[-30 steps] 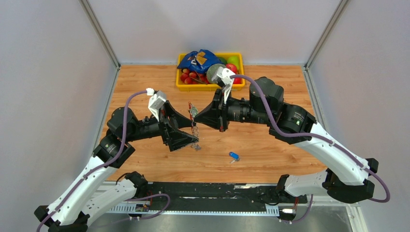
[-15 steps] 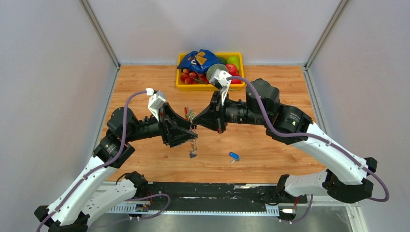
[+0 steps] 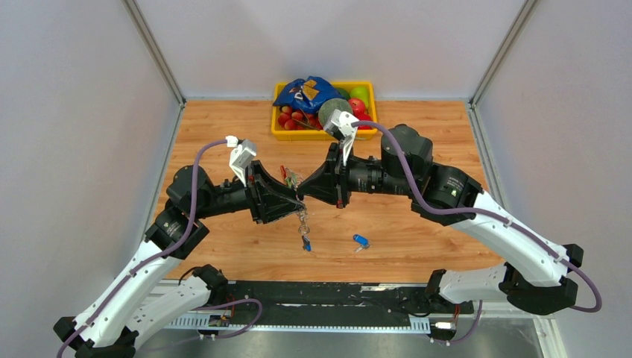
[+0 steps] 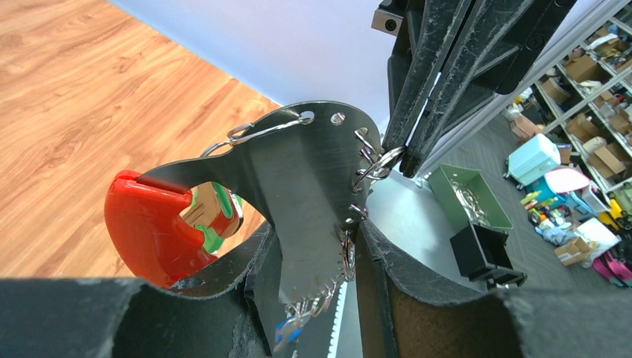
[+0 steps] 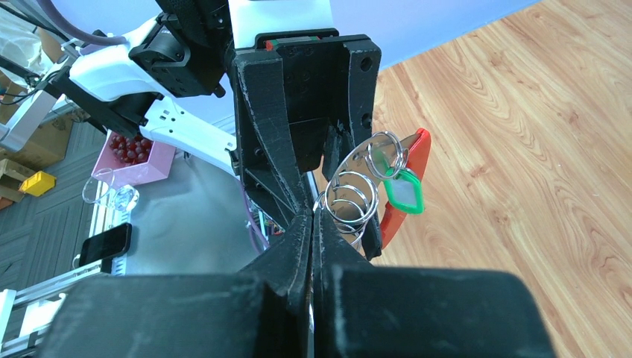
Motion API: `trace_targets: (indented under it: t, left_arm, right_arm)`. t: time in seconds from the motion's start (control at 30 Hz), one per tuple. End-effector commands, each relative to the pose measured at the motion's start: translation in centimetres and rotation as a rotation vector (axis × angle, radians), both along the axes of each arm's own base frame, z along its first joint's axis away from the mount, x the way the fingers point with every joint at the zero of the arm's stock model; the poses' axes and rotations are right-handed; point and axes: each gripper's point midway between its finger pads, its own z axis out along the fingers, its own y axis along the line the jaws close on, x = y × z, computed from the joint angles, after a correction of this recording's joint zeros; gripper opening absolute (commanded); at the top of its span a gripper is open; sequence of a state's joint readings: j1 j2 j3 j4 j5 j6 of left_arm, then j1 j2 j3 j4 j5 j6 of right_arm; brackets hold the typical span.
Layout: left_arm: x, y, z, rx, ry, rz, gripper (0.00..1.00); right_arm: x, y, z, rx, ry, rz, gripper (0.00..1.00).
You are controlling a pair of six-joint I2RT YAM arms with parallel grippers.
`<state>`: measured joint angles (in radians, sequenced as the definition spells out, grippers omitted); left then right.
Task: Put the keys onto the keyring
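Note:
The keyring (image 3: 292, 179) hangs in the air between both grippers. In the left wrist view its grey metal strip (image 4: 313, 201) stands between my left gripper's (image 4: 313, 240) fingers, which press on both its sides; the red clip (image 4: 149, 231) and a green tag (image 4: 216, 216) stick out to the left. My right gripper (image 5: 313, 212) is shut, pinching a wire ring (image 5: 354, 198) at the strip's edge. One blue-headed key (image 3: 306, 244) dangles on a chain below the bunch. Another blue key (image 3: 360, 241) lies on the table to the right.
A yellow tray (image 3: 277, 133) with fruit and a blue bag stands at the back edge of the wooden table. Grey walls close in both sides. Both arms meet over the table's middle.
My left gripper's jaws have narrowed from wide open onto the metal strip. The bunch has stayed in about the same place, and the chain with its key has swung lower.

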<state>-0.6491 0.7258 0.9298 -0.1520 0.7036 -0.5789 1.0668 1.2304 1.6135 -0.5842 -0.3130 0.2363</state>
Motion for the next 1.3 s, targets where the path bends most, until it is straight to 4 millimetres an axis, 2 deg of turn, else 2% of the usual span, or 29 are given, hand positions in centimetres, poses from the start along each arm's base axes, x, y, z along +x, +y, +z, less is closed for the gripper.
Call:
trace_targets:
  t: [0.0, 0.1, 0.17, 0.3, 0.43, 0.57, 0.67, 0.77, 0.93, 1.03, 1.27]
  left_arm:
    - [-0.1, 0.1, 1.8, -0.049, -0.039, 0.010, 0.02]
    - [0.2, 0.2, 1.8, -0.051, -0.031, 0.028, 0.00]
    - [0.4, 0.2, 1.9, -0.054, -0.027, 0.039, 0.00]
    - [0.8, 0.3, 2.0, -0.050, -0.019, 0.068, 0.00]
    - [1.4, 0.5, 2.5, -0.055, -0.002, 0.109, 0.00]
    - [2.2, 0.9, 3.1, -0.073, 0.052, 0.173, 0.00]
    - [2.9, 1.1, 3.6, -0.105, 0.105, 0.221, 0.00]
    - [3.3, 1.2, 3.9, -0.142, 0.185, 0.251, 0.00]
    - [4.0, 1.4, 3.5, -0.163, 0.288, 0.303, 0.00]
    - [4.1, 1.7, 3.1, -0.165, 0.339, 0.330, 0.00]
    - [4.7, 2.3, 2.3, -0.181, 0.416, 0.392, 0.00]
  right_arm:
    - [-0.1, -0.7, 1.7, 0.062, -0.028, -0.024, 0.00]
    - [0.0, -1.1, 1.6, 0.064, -0.029, -0.041, 0.00]
    - [0.1, -1.4, 1.5, 0.061, -0.027, -0.053, 0.08]
    - [0.1, -2.5, 1.4, 0.063, -0.036, -0.084, 0.38]
    - [0.1, -3.9, 0.9, 0.053, -0.052, -0.117, 0.48]
    - [0.1, -4.9, -0.5, 0.011, -0.074, -0.129, 0.50]
    - [0.4, -5.1, -2.3, -0.044, -0.115, -0.130, 0.50]
    - [1.0, -4.8, -4.2, -0.101, -0.149, -0.124, 0.50]
    - [1.3, -3.9, -6.2, -0.162, -0.243, -0.066, 0.49]
    - [1.4, -3.7, -6.2, -0.165, -0.328, -0.057, 0.50]
    - [0.7, -3.5, -4.2, -0.095, -0.496, -0.051, 0.50]
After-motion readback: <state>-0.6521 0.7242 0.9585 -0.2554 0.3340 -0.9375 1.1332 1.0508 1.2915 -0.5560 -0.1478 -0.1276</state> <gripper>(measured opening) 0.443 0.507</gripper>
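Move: My left hand already grips the keyring's metal plate, whose middle lies about 3 cm ahead of it at its height. My shut right fingers hold the coil along its edge, so the plate's middle is some 3 cm ahead of them and 4 cm below. From the right hand, a blue-tagged key hangs roughly 5 cm back, 1 cm right and 10 cm below, and the loose blue key on the table is about 3 cm ahead, 14 cm right and 36 cm below. I open my right fingers halfway to let go of the coil, draw them about 5 cm to the right off the keyring, then sink some 8 cm beside it, tipping the fingertips slightly down and rolling the forward side up. My left hand keeps its grip, carrying the keyring about 5 cm forward while swinging its fingers counter-clockwise and rolling its forward side down, each about 20 degrees. ##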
